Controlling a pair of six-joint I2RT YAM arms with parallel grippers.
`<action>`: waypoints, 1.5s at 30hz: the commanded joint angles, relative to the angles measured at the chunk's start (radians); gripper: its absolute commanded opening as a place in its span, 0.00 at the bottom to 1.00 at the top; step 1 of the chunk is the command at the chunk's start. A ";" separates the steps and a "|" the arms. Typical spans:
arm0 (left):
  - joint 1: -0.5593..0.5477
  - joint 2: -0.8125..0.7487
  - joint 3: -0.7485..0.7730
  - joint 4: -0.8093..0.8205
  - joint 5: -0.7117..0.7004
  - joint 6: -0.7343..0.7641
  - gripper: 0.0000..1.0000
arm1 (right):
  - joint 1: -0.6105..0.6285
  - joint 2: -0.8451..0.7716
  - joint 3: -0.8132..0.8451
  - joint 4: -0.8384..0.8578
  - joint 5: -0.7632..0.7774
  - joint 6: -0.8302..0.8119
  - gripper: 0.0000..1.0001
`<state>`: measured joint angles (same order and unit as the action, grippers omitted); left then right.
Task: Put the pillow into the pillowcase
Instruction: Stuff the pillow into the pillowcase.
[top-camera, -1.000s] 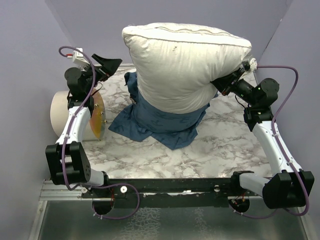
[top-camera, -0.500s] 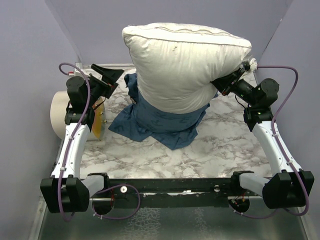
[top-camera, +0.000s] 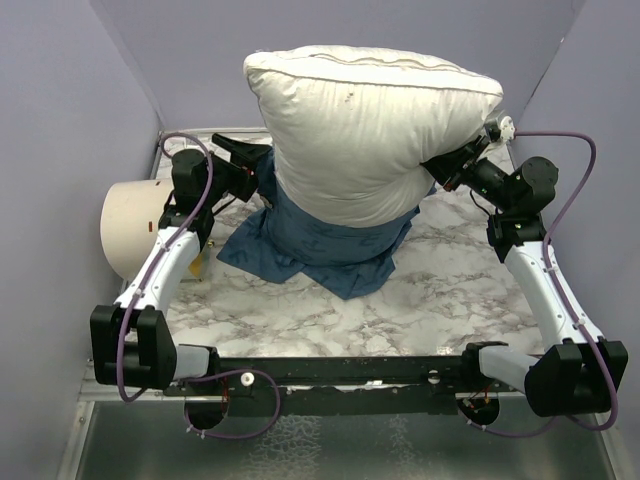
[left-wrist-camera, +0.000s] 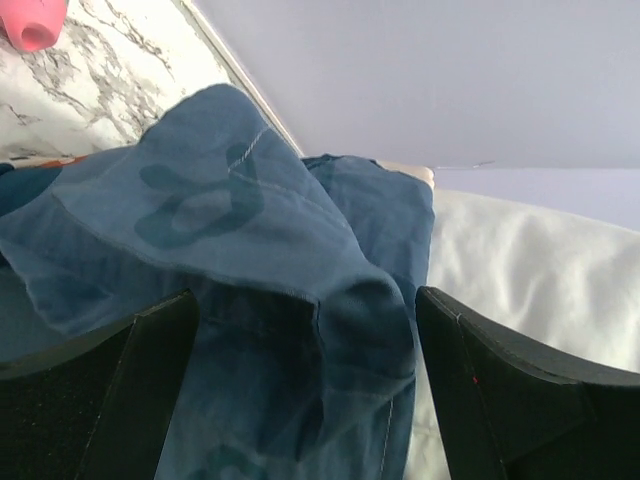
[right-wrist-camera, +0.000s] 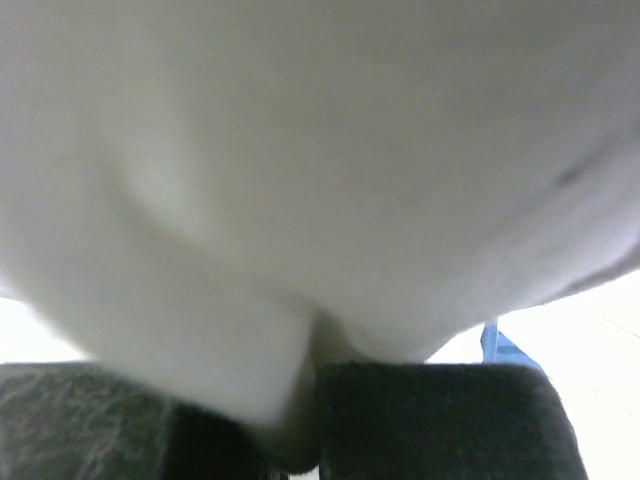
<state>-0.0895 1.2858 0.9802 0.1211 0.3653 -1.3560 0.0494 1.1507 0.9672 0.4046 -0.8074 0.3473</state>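
The white pillow (top-camera: 370, 120) stands tall at the back of the table, its lower end sunk in the crumpled blue pillowcase (top-camera: 320, 245). My right gripper (top-camera: 441, 165) is shut on the pillow's lower right side. In the right wrist view the pillow (right-wrist-camera: 320, 150) fills the frame and a fold is pinched in my right gripper (right-wrist-camera: 310, 420). My left gripper (top-camera: 250, 160) is open at the pillowcase's bunched left edge. In the left wrist view the blue pillowcase (left-wrist-camera: 250, 260) lies between the spread fingers (left-wrist-camera: 100, 400), with the pillow (left-wrist-camera: 530, 270) at the right.
A cream cylinder (top-camera: 130, 225) lies on its side at the table's left edge beside my left arm. A pink object (left-wrist-camera: 35, 20) sits on the marble table (top-camera: 450, 290) near the back wall. Purple walls close in the back and sides.
My left arm has swung right from the table's left edge to the pillowcase's bunched edge, still open. The right arm and the pillow have not moved.
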 joint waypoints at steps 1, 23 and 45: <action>-0.005 0.052 0.055 0.099 -0.059 -0.066 0.88 | 0.001 0.003 0.002 0.036 -0.022 0.009 0.01; -0.062 0.155 -0.017 0.724 0.099 -0.114 0.00 | 0.001 0.085 0.079 0.020 -0.017 0.027 0.01; 0.025 0.525 0.190 1.041 0.270 -0.090 0.00 | -0.015 0.204 0.310 -0.308 0.099 0.039 0.83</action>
<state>-0.0872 1.7714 1.1046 0.9508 0.4980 -1.3933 0.0605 1.4960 1.4513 0.0078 -0.7479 0.3317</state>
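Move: The left hand, wide open, has the pillowcase rim about 2 cm ahead, 3 cm to its right and 2 cm above; the pillow's middle is level with it, some 20 cm right and 5 cm higher. The right hand already grips the pillow's side, the pillow's middle about 10 cm to its left and 5 cm up; the pillowcase mouth lies roughly 12 cm left, 4 cm back and 12 cm below it. Left pinches the pillowcase rim and goes forward; right swings the pillow some 9 cm forward and opens. ##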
